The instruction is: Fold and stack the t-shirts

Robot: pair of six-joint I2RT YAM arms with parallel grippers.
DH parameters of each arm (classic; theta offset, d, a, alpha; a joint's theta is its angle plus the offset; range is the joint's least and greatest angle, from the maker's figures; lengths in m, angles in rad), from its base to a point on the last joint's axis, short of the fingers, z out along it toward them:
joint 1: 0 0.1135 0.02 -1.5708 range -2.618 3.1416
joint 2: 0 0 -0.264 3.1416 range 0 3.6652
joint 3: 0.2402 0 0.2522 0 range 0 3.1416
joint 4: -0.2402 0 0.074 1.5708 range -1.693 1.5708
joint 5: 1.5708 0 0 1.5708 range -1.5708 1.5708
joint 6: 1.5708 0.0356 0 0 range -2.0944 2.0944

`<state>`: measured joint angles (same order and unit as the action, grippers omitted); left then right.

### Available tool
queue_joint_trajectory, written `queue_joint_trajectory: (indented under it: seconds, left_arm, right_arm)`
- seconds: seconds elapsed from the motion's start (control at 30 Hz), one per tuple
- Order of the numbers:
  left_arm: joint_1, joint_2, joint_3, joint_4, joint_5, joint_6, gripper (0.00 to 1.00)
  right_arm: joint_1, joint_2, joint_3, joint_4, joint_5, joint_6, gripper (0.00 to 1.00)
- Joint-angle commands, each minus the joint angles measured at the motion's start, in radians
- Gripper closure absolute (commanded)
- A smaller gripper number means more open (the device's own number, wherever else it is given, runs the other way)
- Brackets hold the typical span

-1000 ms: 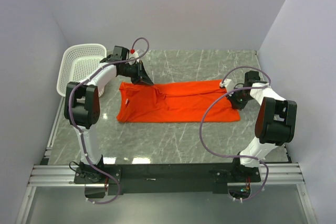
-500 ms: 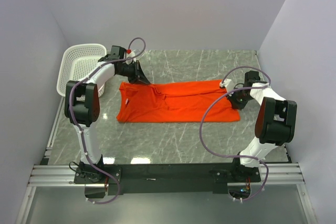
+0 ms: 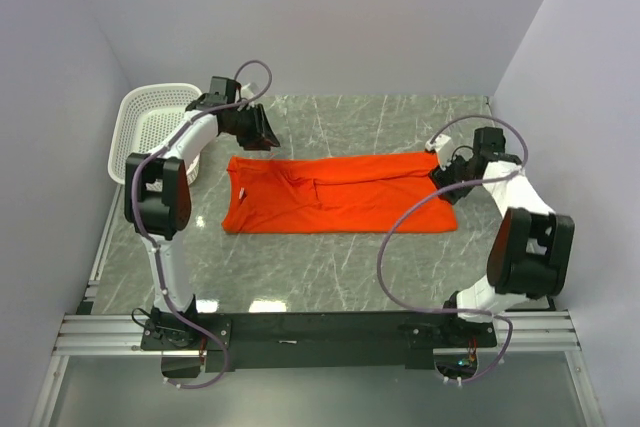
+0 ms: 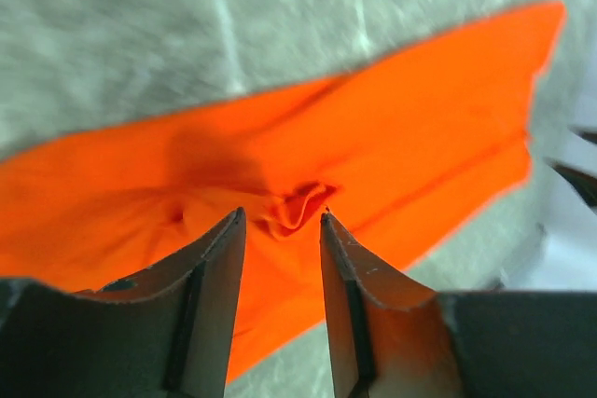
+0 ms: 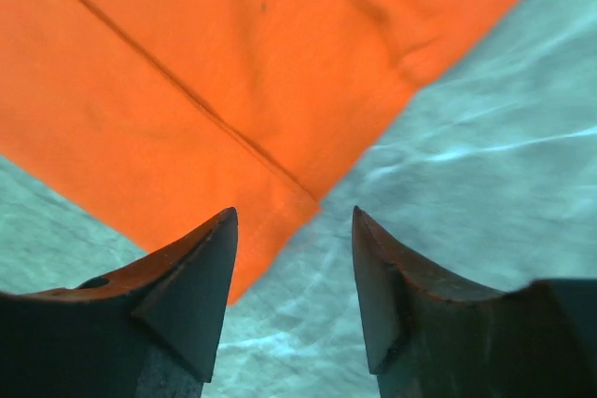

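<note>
One orange-red t-shirt (image 3: 335, 197) lies flat on the marble table as a long band folded lengthwise. My left gripper (image 3: 262, 136) hovers open over the shirt's far left corner. In the left wrist view the shirt (image 4: 401, 118) shows a small pucker (image 4: 298, 207) just beyond my gripper (image 4: 280, 218), whose jaws hold nothing. My right gripper (image 3: 447, 174) stands open over the shirt's right end. In the right wrist view a corner of the shirt (image 5: 187, 72) lies below the gripper (image 5: 294, 218), with bare table between the jaws.
A white perforated basket (image 3: 150, 127) stands at the table's far left, beside the left arm. Grey marble table (image 3: 330, 267) shows in front of and behind the shirt. Walls close in the left, back and right sides.
Both grippers have opened and let go of the shirt. The left gripper has pulled back toward the far left, and the right gripper has risen off the shirt's right end.
</note>
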<state>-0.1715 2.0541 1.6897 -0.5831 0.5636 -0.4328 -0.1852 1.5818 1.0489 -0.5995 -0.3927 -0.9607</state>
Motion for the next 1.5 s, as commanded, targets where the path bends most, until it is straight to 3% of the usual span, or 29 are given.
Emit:
queue_joint_trajectory:
  seconds: [0.0,0.1,0.17,0.2,0.27,0.33,0.53,0.7,1.03,1.3,1.37,1.43,1.47]
  left_arm:
    - [0.0,-0.153,0.044,0.052,-0.191,-0.015,0.57]
    - [0.0,-0.306,-0.043,0.139,-0.3,-0.026,0.57]
    - [0.0,-0.418,-0.168,0.233,-0.367,-0.027,0.56]
    - [0.003,-0.548,-0.218,0.262,-0.385,-0.032,0.55]
    - [0.006,-0.684,-0.372,0.304,-0.434,-0.052,0.33]
    - [0.024,-0.875,-0.524,0.312,-0.51,-0.127,0.01]
    - [0.104,-1.253,-0.85,0.225,-0.347,-0.207,0.01]
    - [0.106,-1.448,-1.001,0.167,-0.301,-0.296,0.01]
    - [0.106,-1.5,-1.098,0.151,-0.245,-0.343,0.0]
    - [0.106,-1.505,-1.102,0.144,-0.241,-0.348,0.01]
    - [0.106,-1.505,-1.102,0.144,-0.242,-0.35,0.01]
    - [0.106,-1.506,-1.102,0.137,-0.245,-0.354,0.01]
    - [0.106,-1.506,-1.102,0.135,-0.246,-0.357,0.01]
  right_arm:
    - [0.036,-0.128,0.043,-0.015,-0.083,0.057,0.39]
    - [0.172,-0.123,0.057,-0.108,-0.21,0.014,0.39]
    - [0.362,-0.089,0.054,-0.109,-0.262,0.004,0.39]
    - [0.425,-0.076,0.056,-0.085,-0.262,0.016,0.39]
    - [0.589,-0.007,0.088,-0.011,-0.235,0.106,0.39]
    - [0.659,0.07,0.193,0.114,-0.189,0.274,0.39]
    - [0.737,0.418,0.569,0.158,-0.057,0.638,0.4]
    - [0.754,0.553,0.669,0.13,-0.012,0.752,0.44]
    - [0.759,0.61,0.686,0.127,0.009,0.78,0.46]
    - [0.762,0.641,0.714,0.113,-0.028,0.794,0.59]
    - [0.76,0.639,0.717,0.116,-0.025,0.794,0.67]
    - [0.76,0.627,0.706,0.122,-0.003,0.798,0.85]
    - [0.76,0.62,0.7,0.136,0.009,0.798,0.89]
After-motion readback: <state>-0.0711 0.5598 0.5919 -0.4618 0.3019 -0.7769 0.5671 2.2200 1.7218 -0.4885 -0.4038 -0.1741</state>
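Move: The t-shirt's small raised ridge of cloth, next for the right fingers, lies roughly 36 cm to the left of the right hand, 6 cm farther out and some 4 cm lower. The t-shirt's far edge is about 6 cm beyond that ridge, the collar tag some 19 cm to the left of it and 3 cm nearer. From the left hand the ridge lies about 11 cm to the right, 4 cm back and 8 cm down. The ridge in the middle of the t-shirt is what the right hand goes for: it lifts about 5 cm, sweeps some 36 cm left across the shirt, bowing back and then forward, sinks onto the ridge and closes its fingers to pinch it. The left hand clears out, rising steeply, then dropping partway, about 23 cm back and 9 cm left in all, and opens wide. ##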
